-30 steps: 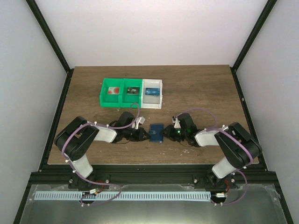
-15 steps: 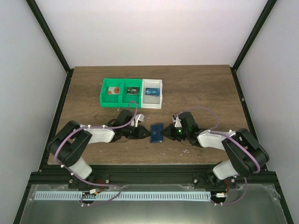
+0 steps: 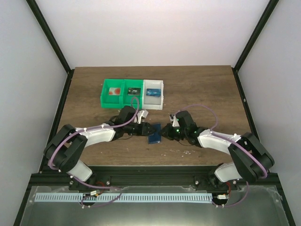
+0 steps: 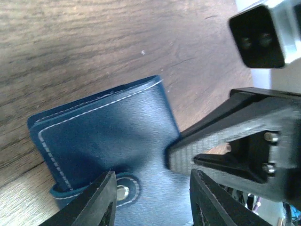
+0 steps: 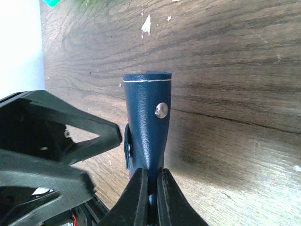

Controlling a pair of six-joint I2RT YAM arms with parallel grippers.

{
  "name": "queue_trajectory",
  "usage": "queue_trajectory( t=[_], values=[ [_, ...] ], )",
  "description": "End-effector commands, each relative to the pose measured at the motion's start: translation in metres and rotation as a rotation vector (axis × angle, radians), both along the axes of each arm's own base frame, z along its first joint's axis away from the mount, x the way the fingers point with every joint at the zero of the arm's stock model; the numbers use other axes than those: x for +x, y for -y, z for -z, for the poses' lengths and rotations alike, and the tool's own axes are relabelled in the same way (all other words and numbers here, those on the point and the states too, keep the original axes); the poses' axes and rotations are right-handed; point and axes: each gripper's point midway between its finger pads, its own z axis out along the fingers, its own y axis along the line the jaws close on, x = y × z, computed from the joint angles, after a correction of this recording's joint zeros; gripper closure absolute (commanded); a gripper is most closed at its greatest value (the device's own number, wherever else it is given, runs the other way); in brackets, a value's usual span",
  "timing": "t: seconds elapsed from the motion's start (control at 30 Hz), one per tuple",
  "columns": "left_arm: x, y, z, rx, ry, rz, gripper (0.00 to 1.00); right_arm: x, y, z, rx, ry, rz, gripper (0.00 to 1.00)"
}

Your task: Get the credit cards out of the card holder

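Observation:
The card holder [image 3: 154, 133], a navy wallet with white stitching and a metal snap, is held tilted in the air between the two arms. My right gripper [image 5: 150, 190] is shut on its near edge, and the holder [image 5: 147, 117] rises straight up from the fingers. My left gripper [image 4: 153, 202] is open over the holder's [image 4: 103, 136] snap side. The strap tab lies between its fingers, apart from both. No credit cards show at the holder. A whitish card with a red spot [image 3: 113, 91] lies in the green bin.
A green bin [image 3: 121, 100] with two compartments and a white bin [image 3: 153, 104] stand side by side at the back of the wooden table [image 3: 207, 94]. Black frame posts line both table sides. Small white specks lie near the right arm [image 3: 186, 151].
My left gripper has opened and risen higher over the holder. The right gripper closed on the holder, which has shifted slightly left and been lifted off the table, tilted.

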Motion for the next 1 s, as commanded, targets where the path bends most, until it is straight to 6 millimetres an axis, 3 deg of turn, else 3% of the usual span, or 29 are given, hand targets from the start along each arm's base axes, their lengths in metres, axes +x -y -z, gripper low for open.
queue_trajectory(
  t=[0.0, 0.13, 0.5, 0.77, 0.97],
  values=[
    [-0.001, 0.000, 0.015, 0.049, -0.007, 0.019, 0.55, 0.004, -0.007, -0.024, 0.045, 0.044, 0.008, 1.00],
    [-0.002, -0.002, 0.030, 0.085, -0.025, 0.025, 0.55, 0.001, -0.007, -0.030, 0.072, 0.058, 0.002, 1.00],
    [-0.002, -0.002, 0.039, 0.104, -0.036, 0.028, 0.60, -0.007, -0.008, -0.037, 0.106, 0.078, -0.030, 1.00],
    [0.003, -0.009, 0.040, 0.152, -0.008, 0.001, 0.71, -0.008, -0.004, -0.025, 0.058, 0.071, -0.038, 1.00],
    [0.004, -0.010, 0.041, 0.174, -0.011, 0.011, 0.90, -0.007, 0.002, -0.017, 0.019, 0.068, -0.019, 1.00]
  ],
)
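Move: The card holder's snap flap lies about 3 cm below the left hand and 1 cm back, neither left nor right. From that hand the white box is some 17 cm ahead, straight on, and the green box 17 cm ahead and 14 cm left, both about 7 cm lower. The right hand already grips the holder's edge, with the flap about 4 cm to its left, 1 cm lower, level front to back. Left hand sinks about 3 cm to the card holder's snap flap and closes on it; right keeps hold. ##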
